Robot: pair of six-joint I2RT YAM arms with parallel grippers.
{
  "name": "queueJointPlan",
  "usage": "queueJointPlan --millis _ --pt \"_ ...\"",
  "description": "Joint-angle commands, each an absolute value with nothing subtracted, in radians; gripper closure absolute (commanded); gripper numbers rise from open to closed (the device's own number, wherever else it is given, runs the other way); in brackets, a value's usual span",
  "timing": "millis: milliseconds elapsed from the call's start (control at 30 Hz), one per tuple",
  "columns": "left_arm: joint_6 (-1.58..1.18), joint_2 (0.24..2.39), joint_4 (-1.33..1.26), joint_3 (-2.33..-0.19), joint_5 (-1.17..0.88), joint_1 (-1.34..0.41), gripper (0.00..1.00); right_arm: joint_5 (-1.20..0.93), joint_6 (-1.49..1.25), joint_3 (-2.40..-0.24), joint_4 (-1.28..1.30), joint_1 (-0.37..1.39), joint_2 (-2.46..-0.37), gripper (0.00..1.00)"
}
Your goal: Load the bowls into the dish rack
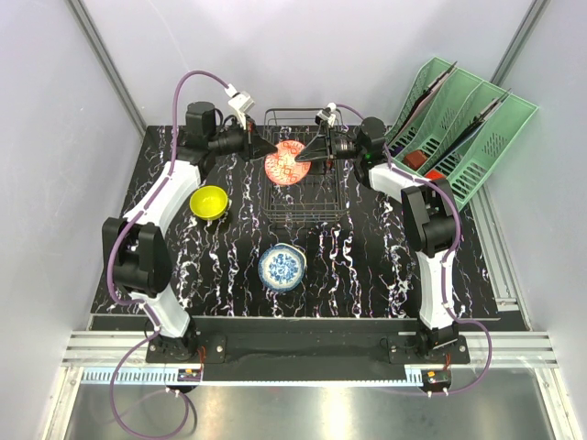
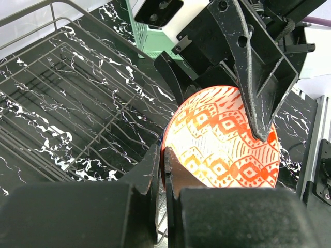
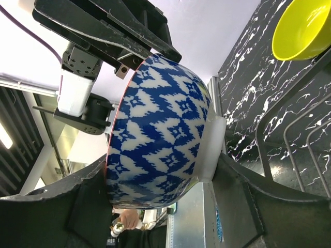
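Observation:
A bowl (image 1: 284,165), orange-patterned inside (image 2: 222,139) and blue-and-white outside (image 3: 160,129), hangs tilted on edge over the dish rack (image 1: 298,206). My left gripper (image 2: 166,152) is shut on its rim from the left. My right gripper (image 3: 161,163) spans the bowl from the right. One of its fingers (image 2: 258,103) lies across the inside and the other presses on the white foot. A yellow bowl (image 1: 209,202) sits on the table left of the rack. A white bowl with blue flowers (image 1: 281,267) sits in front of the rack.
A mint-green slotted organizer (image 1: 459,128) stands at the back right, close behind my right arm. The rack's wire walls (image 2: 62,103) rise just under the held bowl. The black marbled table ends at a metal rail along the near edge.

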State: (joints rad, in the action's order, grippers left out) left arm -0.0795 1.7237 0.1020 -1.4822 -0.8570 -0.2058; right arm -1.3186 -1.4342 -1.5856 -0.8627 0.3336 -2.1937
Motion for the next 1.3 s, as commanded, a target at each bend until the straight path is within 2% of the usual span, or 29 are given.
queueJointPlan --millis 0,33,67,100,167,233,367,400,433,567,633,733,767,867,900,1000,1133,1167,1267 --pt "-0.064 1.689 0.054 -1.502 -0.867 -0.21 1.0 -1.365 -1.505 -1.606 -1.028 0.341 -2.184 0.77" --pt "-0.066 1.69 0.055 -1.503 -0.867 -0.21 1.0 -1.367 -1.514 -1.608 -1.031 0.342 -2.186 0.91" --pt "-0.066 1.693 0.055 -1.505 -0.87 -0.21 1.0 -1.367 -1.514 -1.609 -1.032 0.344 -2.184 0.97" --pt "-0.067 1.698 0.057 -1.506 -0.87 -0.21 1.0 -1.365 -1.511 -1.609 -1.025 0.342 -2.183 1.0" --pt "-0.069 1.701 0.06 -1.514 -0.873 -0.21 1.0 -1.358 -1.491 -1.608 -1.008 0.344 -2.178 1.0" --pt "-0.071 1.707 0.066 -1.522 -0.873 -0.21 0.76 -1.351 -1.461 -1.606 -0.968 0.342 -2.175 1.0" --pt "-0.074 1.707 0.066 -1.525 -0.877 -0.21 0.71 -1.342 -1.436 -1.603 -0.937 0.342 -2.174 1.0" --pt "-0.074 1.709 0.069 -1.526 -0.877 -0.209 0.65 -1.341 -1.431 -1.603 -0.925 0.342 -2.174 1.0" --pt "-0.074 1.71 0.069 -1.529 -0.879 -0.21 0.56 -1.339 -1.421 -1.603 -0.917 0.342 -2.174 1.0" --pt "-0.081 1.713 0.071 -1.535 -0.876 -0.21 0.4 -1.336 -1.401 -1.606 -0.896 0.342 -2.18 1.0" --pt "-0.09 1.709 0.071 -1.543 -0.871 -0.209 0.38 -1.335 -1.367 -1.612 -0.855 0.341 -2.186 1.0" --pt "-0.121 1.695 0.068 -1.557 -0.862 -0.187 0.18 -1.321 -1.28 -1.629 -0.746 0.331 -2.187 1.0" --pt "-0.135 1.69 0.063 -1.559 -0.855 -0.169 0.01 -1.306 -1.237 -1.638 -0.691 0.324 -2.186 1.0" --pt "-0.138 1.678 0.124 -1.582 -0.806 -0.132 0.01 -1.223 -0.926 -1.719 -0.296 0.318 -2.165 1.0" --pt "-0.106 1.666 0.147 -1.586 -0.793 -0.124 0.01 -1.182 -0.697 -1.808 0.002 0.318 -2.158 1.0" --pt "-0.062 1.631 0.208 -1.551 -0.766 -0.081 0.01 -1.04 -0.498 -1.906 0.284 0.318 -2.142 1.0" --pt "-0.006 1.579 0.291 -1.479 -0.707 -0.034 0.01 -0.818 -0.307 -1.986 0.495 0.319 -2.106 1.0" --pt "0.033 1.545 0.311 -1.456 -0.651 -0.02 0.01 -0.682 -0.266 -2.002 0.565 0.321 -2.092 1.0" --pt "0.08 1.484 0.333 -1.355 -0.6 0.011 0.01 -0.474 -0.138 -2.016 0.616 0.328 -2.057 1.0"
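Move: The red-and-white bowl is shared over the rack: my right hand spans it from the right, my left pinches its rim, and its middle is about 4 cm right and 2 cm back of my left hand. From my right hand the dish rack's middle lies some 2 cm forward, 2 cm right and 18 below; the yellow bowl sits about 20 cm left, 7 back, and the blue-patterned bowl 22 back, 3 left, both roughly 22 below. I open my left fingers wide to free the rim, then draw that hand about 11 cm to the left, clear of the bowl. As it leaves, my right hand keeps its grip and swings the bowl forward about 8 cm and down 5 over the rack, tipping its fingers downward and turning clockwise, some 35 degrees in all. ##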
